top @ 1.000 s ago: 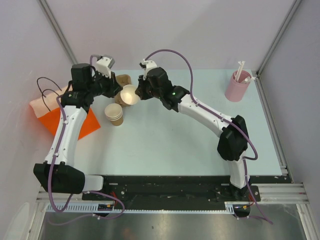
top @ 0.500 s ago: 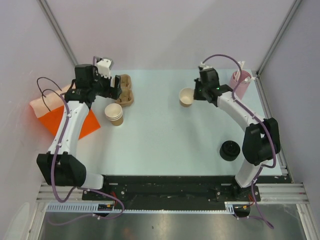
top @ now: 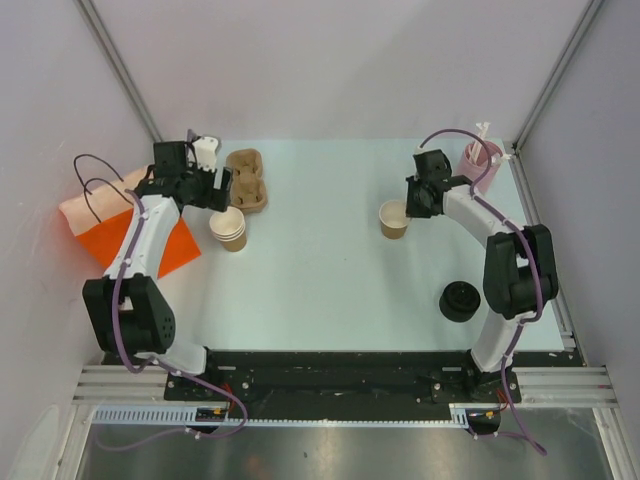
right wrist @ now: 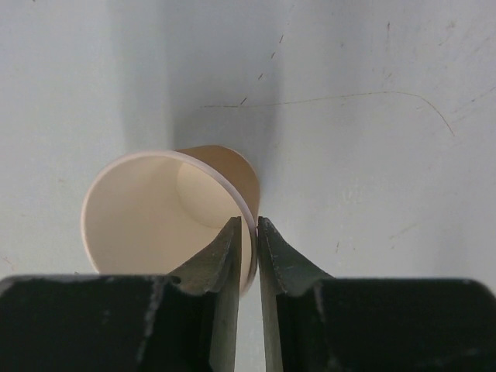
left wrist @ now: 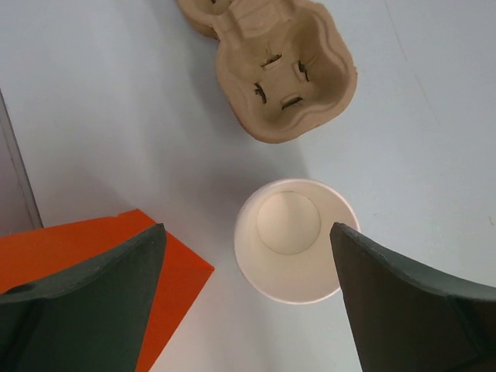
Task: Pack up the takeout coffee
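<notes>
An open-topped tan paper cup [top: 392,219] of the takeout coffee stands at the right of the table. My right gripper [top: 413,201] pinches its right wall, one finger inside and one outside; in the right wrist view the gripper [right wrist: 248,222] has the rim of the cup [right wrist: 155,217] in the thin slit between its jaws. A stack of the same cups [top: 228,229] stands at the left. My left gripper [top: 217,188] hangs open just behind it. The left wrist view looks down into that stack [left wrist: 294,232], wide jaws of the gripper [left wrist: 246,229] on either side, touching nothing.
A brown pulp cup tray [top: 247,179] [left wrist: 271,70] lies behind the stack. An orange bag [top: 135,240] [left wrist: 85,256] lies flat at the left edge. Black lids [top: 462,300] sit near the right arm's elbow. A pink cylinder with straws [top: 477,170] stands at the back right.
My right gripper carried one cup from beside the tray to the right side of the table. My left gripper opened and drew back over the cup stack.
</notes>
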You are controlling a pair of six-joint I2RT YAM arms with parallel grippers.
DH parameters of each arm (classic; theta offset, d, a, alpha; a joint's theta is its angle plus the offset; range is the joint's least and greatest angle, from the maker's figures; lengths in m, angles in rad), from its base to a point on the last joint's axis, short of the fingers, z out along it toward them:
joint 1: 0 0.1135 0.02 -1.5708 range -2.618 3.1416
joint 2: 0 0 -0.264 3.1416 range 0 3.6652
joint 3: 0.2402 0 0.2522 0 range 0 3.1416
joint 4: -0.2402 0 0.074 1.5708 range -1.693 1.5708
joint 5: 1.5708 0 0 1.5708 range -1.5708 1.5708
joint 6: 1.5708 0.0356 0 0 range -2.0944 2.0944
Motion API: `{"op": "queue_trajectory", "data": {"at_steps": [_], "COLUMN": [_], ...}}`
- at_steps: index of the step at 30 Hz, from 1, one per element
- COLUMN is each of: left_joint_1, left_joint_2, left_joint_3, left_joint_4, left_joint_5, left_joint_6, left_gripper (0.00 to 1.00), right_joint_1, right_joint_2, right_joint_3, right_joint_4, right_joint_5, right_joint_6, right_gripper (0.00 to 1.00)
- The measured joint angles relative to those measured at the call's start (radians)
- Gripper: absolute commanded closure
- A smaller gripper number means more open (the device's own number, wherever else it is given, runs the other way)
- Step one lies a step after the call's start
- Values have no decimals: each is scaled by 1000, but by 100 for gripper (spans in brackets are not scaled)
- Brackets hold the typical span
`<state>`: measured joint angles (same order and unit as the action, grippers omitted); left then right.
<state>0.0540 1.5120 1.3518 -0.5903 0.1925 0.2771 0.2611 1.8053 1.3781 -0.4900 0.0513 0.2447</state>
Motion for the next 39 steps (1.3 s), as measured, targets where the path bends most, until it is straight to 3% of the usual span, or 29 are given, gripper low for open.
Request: {"op": "queue_trajectory", "data": {"at_steps": [3, 6, 9, 12, 20, 21, 28, 30, 39], "left_joint_1": [6, 10, 12, 12, 12, 12, 12, 12, 13], "left_joint_2": [24, 52, 83, 114, 190, 193, 194, 194, 146], "left_joint_3": [-10, -15, -15, -15, -15, -15, -14, -14, -42], "left_joint_4": [1, 0, 0, 1, 0, 1, 3, 3, 3], "left_joint_5": [-5, -6, -3, -3, -16, -17, -16, -15, 34], "left_joint_6": [17, 32, 49, 64, 92, 95, 99, 99, 86], "left_gripper": [9, 10, 14, 18, 47, 55, 84, 100, 100], "right_joint_1": [0, 0, 6, 16, 116, 132, 219, 235, 358], "right_joint_2": [9, 9, 5, -21, -172, -186, -207, -206, -108], "right_joint_3": [0, 0, 0, -2, -2, -2, 4, 5, 69], "right_joint_4": [-5, -6, -6, -6, 37, 47, 76, 76, 102], "right_joint_5": [-15, -25, -31, -29, -1, 4, 22, 24, -18], "right_joint_6": [0, -2, -2, -2, -3, -5, -19, -21, 6], "right_gripper": [51, 40, 36, 35, 37, 37, 37, 38, 38]}}
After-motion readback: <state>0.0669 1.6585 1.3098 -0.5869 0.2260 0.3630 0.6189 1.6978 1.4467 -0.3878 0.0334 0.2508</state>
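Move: The top cup of the stack is centred about 3 cm right of the left gripper, 1 cm back and 11 cm down; the brown tray lies 14 cm ahead and 7 cm right, the orange bag some 18 cm left. The right gripper still pinches the single cup, its middle 4 cm to the left; from that gripper the pink holder is about 10 cm ahead and 17 cm right, the stack's top cup 46 cm left and 3 cm back. Lower the open left gripper about 8 cm so the fingers straddle the left wall of the stack's top cup, tipping them some 10 degrees steeper; pinch the wall, then begin easing up. Meanwhile open the right gripper to release the single cup's right rim, rise clear, then swing left towards the stack, ending about 17 cm over. ##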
